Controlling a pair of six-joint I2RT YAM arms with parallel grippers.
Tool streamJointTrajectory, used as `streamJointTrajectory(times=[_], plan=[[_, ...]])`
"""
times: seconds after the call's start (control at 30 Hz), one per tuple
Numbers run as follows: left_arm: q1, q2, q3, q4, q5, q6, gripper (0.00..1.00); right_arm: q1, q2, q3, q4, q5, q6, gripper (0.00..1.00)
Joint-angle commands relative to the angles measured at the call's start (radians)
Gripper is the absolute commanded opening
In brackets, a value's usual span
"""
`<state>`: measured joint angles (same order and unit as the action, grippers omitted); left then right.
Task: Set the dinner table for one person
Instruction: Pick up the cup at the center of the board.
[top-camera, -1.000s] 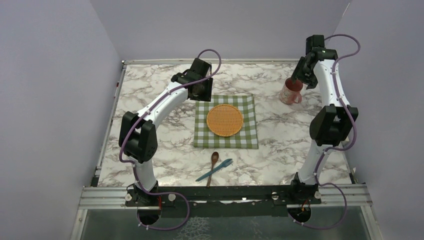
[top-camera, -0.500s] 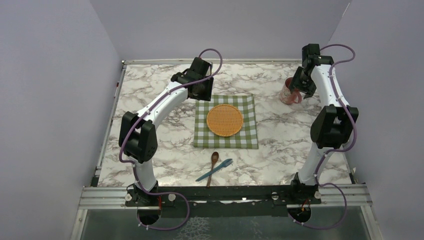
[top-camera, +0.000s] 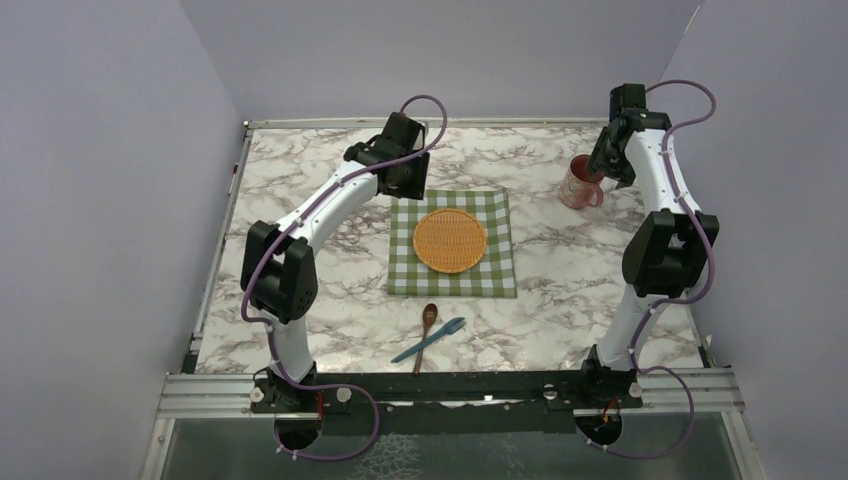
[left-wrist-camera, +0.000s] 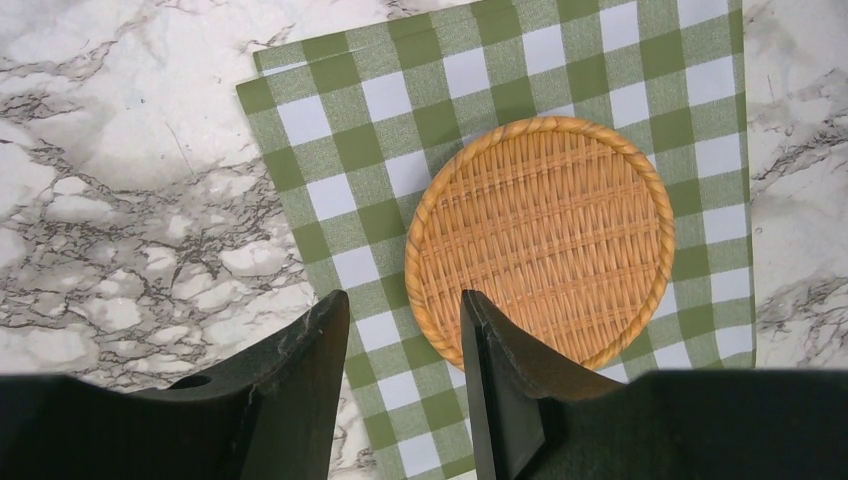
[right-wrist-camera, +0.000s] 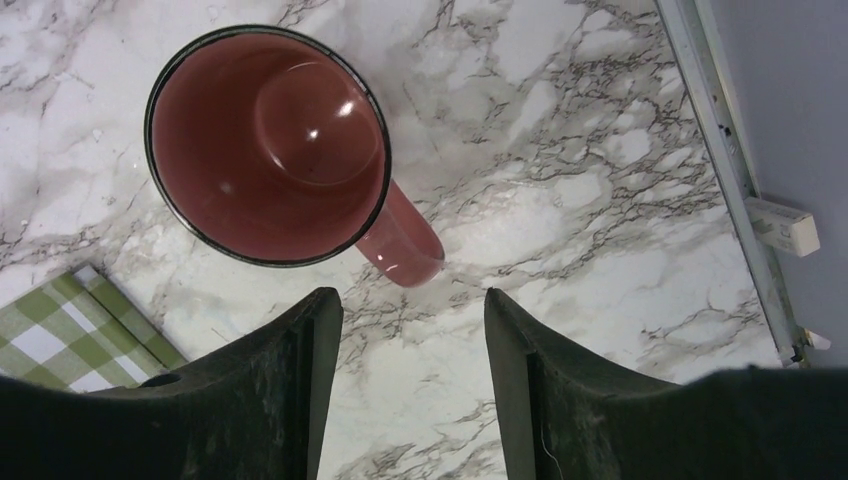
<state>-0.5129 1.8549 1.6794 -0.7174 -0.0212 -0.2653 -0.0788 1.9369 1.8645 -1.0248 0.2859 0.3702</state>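
Note:
A round wicker plate (top-camera: 450, 240) (left-wrist-camera: 538, 240) lies on a green-and-white checked cloth (top-camera: 452, 278) (left-wrist-camera: 330, 190) in the middle of the marble dinner table (top-camera: 300, 190). My left gripper (top-camera: 404, 182) (left-wrist-camera: 403, 310) hovers open and empty above the cloth's far left corner, beside the plate's rim. A pink mug (top-camera: 580, 183) (right-wrist-camera: 268, 145) stands upright at the far right, its handle (right-wrist-camera: 400, 240) pointing toward my right gripper (top-camera: 612, 160) (right-wrist-camera: 412, 305), which hangs open just above it, holding nothing. A wooden spoon (top-camera: 427, 330) and a blue fork (top-camera: 430, 340) lie crossed near the front.
The metal frame (right-wrist-camera: 720, 130) runs along the table's right edge, close to the mug. Purple walls enclose the table on three sides. The arm bases (top-camera: 440, 390) sit on a rail at the near edge.
My right gripper has shifted toward the near side, off the mug's top and over by its handle, and its jaws have narrowed slightly. The left arm has not moved.

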Motion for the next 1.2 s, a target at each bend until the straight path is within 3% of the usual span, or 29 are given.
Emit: streamJointTrajectory(times=[0.0,0.83,1.17], plan=[[-0.003,0.016,0.032,0.015,0.020,0.006,0.48,-0.028,-0.006,0.003,0.054,0.017,-0.034,0.58],[-0.003,0.062,0.075,0.001,0.009,0.015,0.48,-0.036,0.108,-0.001,0.140,-0.044,0.026,0.40],[-0.001,0.071,0.076,-0.004,0.010,0.018,0.48,-0.036,0.136,-0.021,0.155,-0.054,0.052,0.26]])
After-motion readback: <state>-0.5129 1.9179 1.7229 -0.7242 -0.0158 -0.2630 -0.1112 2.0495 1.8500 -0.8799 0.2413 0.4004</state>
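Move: The cup stands about 7 cm ahead of the right hand and 3 cm to its left, its middle some 7 cm lower, with the handle turned back towards this hand. Its one near neighbour, the woven plate on the checked cloth, lies about 37 cm to the right hand's left, 7 cm nearer the base and 11 cm below. From the left hand the cup is roughly 42 cm to the right, 10 cm farther out and 8 cm below. The right hand slips a little over 1 cm to its right, then sinks about 4.5 cm while reaching some 3.5 cm forward, its wrist keeping nearly the same downward slant, to bring the fingers astride the near-right part of the cup's rim beside the handle. On the way the fingers close by about half but stay parted, the left one coming over the cup's mouth and down inside the rim, the right one outside by the handle; no pinch can be made out yet. ##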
